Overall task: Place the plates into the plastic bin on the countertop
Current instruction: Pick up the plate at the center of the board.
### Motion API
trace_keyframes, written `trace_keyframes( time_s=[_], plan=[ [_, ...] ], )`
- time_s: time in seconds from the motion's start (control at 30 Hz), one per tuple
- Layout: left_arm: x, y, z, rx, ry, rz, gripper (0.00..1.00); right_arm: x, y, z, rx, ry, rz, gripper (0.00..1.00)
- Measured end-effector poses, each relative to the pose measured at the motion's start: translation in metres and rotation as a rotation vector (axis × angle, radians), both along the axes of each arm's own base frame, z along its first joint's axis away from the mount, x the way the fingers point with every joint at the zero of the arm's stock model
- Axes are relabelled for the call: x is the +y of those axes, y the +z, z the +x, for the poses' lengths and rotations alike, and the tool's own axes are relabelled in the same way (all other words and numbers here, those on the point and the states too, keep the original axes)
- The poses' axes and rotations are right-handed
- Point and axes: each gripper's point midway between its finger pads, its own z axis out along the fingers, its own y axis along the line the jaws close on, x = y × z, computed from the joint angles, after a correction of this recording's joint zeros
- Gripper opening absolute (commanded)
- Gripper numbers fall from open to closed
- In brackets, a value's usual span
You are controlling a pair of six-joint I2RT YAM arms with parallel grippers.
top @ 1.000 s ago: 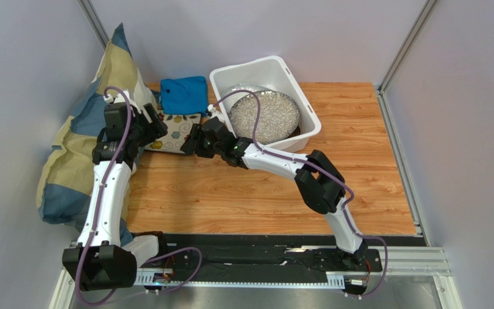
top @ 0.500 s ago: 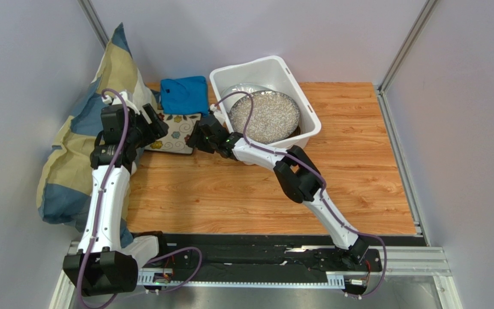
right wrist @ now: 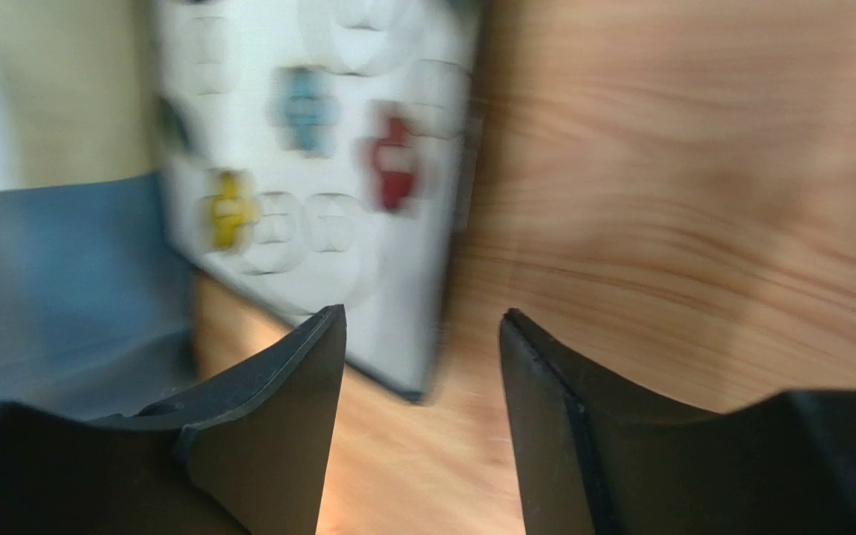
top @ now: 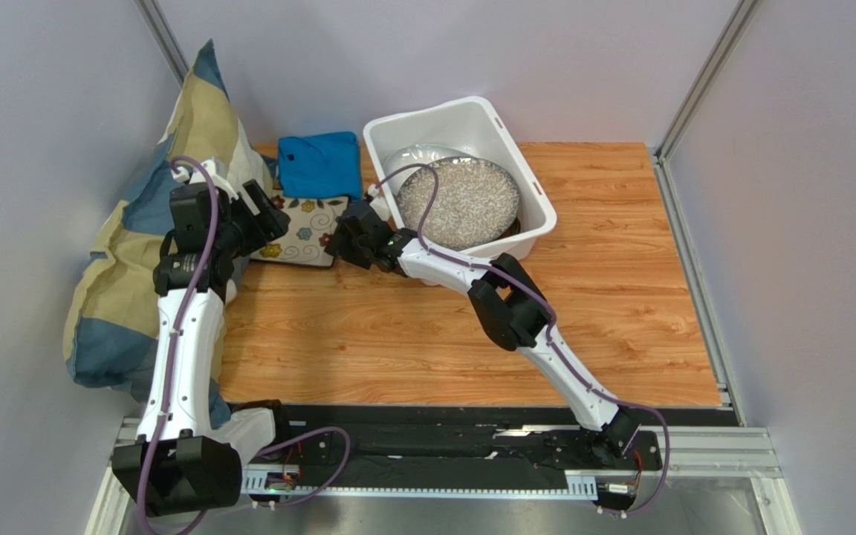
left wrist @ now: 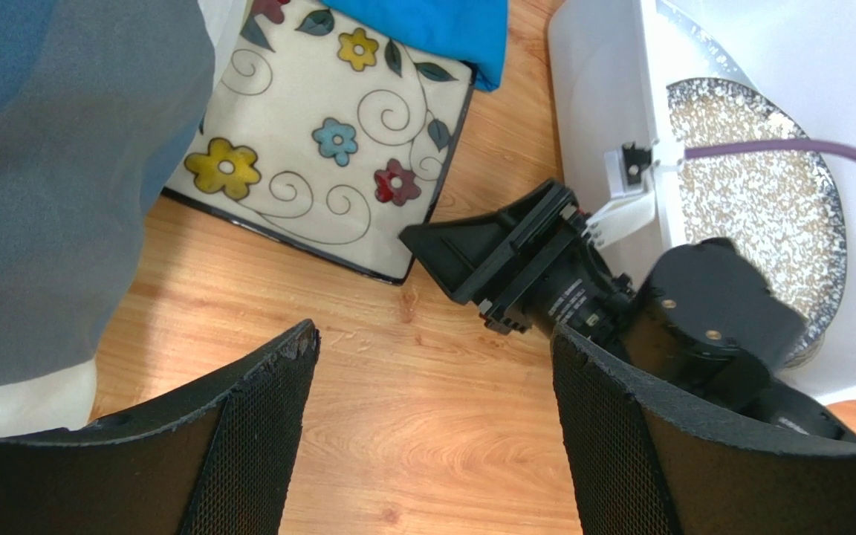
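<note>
A floral square plate (top: 301, 229) lies on the wood countertop (top: 421, 334) beside the white plastic bin (top: 533, 178), partly under a folded blue cloth. A grey-speckled round plate (top: 457, 201) leans inside the bin over another plate. My right gripper (top: 340, 241) is open at the floral plate's right edge. In the right wrist view, which is blurred, the plate's (right wrist: 321, 167) near corner shows between the spread fingers of the right gripper (right wrist: 422, 315). My left gripper (top: 266, 216) hovers open over the plate's left side. The left wrist view has only bare wood between the fingers of the left gripper (left wrist: 433, 338).
A blue and cream pillow (top: 137, 245) fills the left side and touches the floral plate (left wrist: 321, 134). The blue cloth (top: 319, 164) overlaps the plate's far edge. Metal frame posts and grey walls close in the countertop. The right gripper's black body (left wrist: 511, 256) sits between plate and bin (left wrist: 606, 100).
The right arm has moved its elbow leftward and lowered its gripper to the floral plate's right edge. The left gripper has drifted slightly left. Both stay open.
</note>
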Motion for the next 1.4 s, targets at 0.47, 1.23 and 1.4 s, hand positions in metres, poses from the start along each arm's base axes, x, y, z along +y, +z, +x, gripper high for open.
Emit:
trace_keyframes(
  time_s=[0.47, 1.23, 1.4],
  plan=[
    [-0.003, 0.010, -0.004, -0.038, -0.012, -0.031, 0.81, -0.020, -0.017, -0.006, 0.013, -0.094, -0.126, 0.57],
    [-0.001, 0.020, -0.007, -0.089, -0.016, -0.112, 0.80, 0.020, -0.015, 0.012, 0.006, 0.041, -0.003, 0.36],
    [0.000, 0.021, -0.006, -0.097, -0.019, -0.121, 0.80, 0.021, -0.020, 0.012, 0.013, 0.050, 0.003, 0.19]
  ],
)
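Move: The flowered plate's middle lies about 9 cm to the left of the right hand, some 5 cm farther ahead and 3 cm below; its right edge and near right corner are close by the open fingers. The blue cloth is roughly 18 cm ahead and 6 cm left, the white bin about 15 cm ahead and 27 cm right. From the left hand the plate is some 12 cm ahead, 4 cm right and 24 cm below. The flowered plate's right edge, near its front corner, is taken between the right fingers: the hand first goes about 2 cm right and down, then swings back some 4 cm left and 2 cm forward, staying low. With one finger over the plate's face and the other outside its edge, the fingers close to about half their gap. The left hand, open and empty, rises about 2 cm. ##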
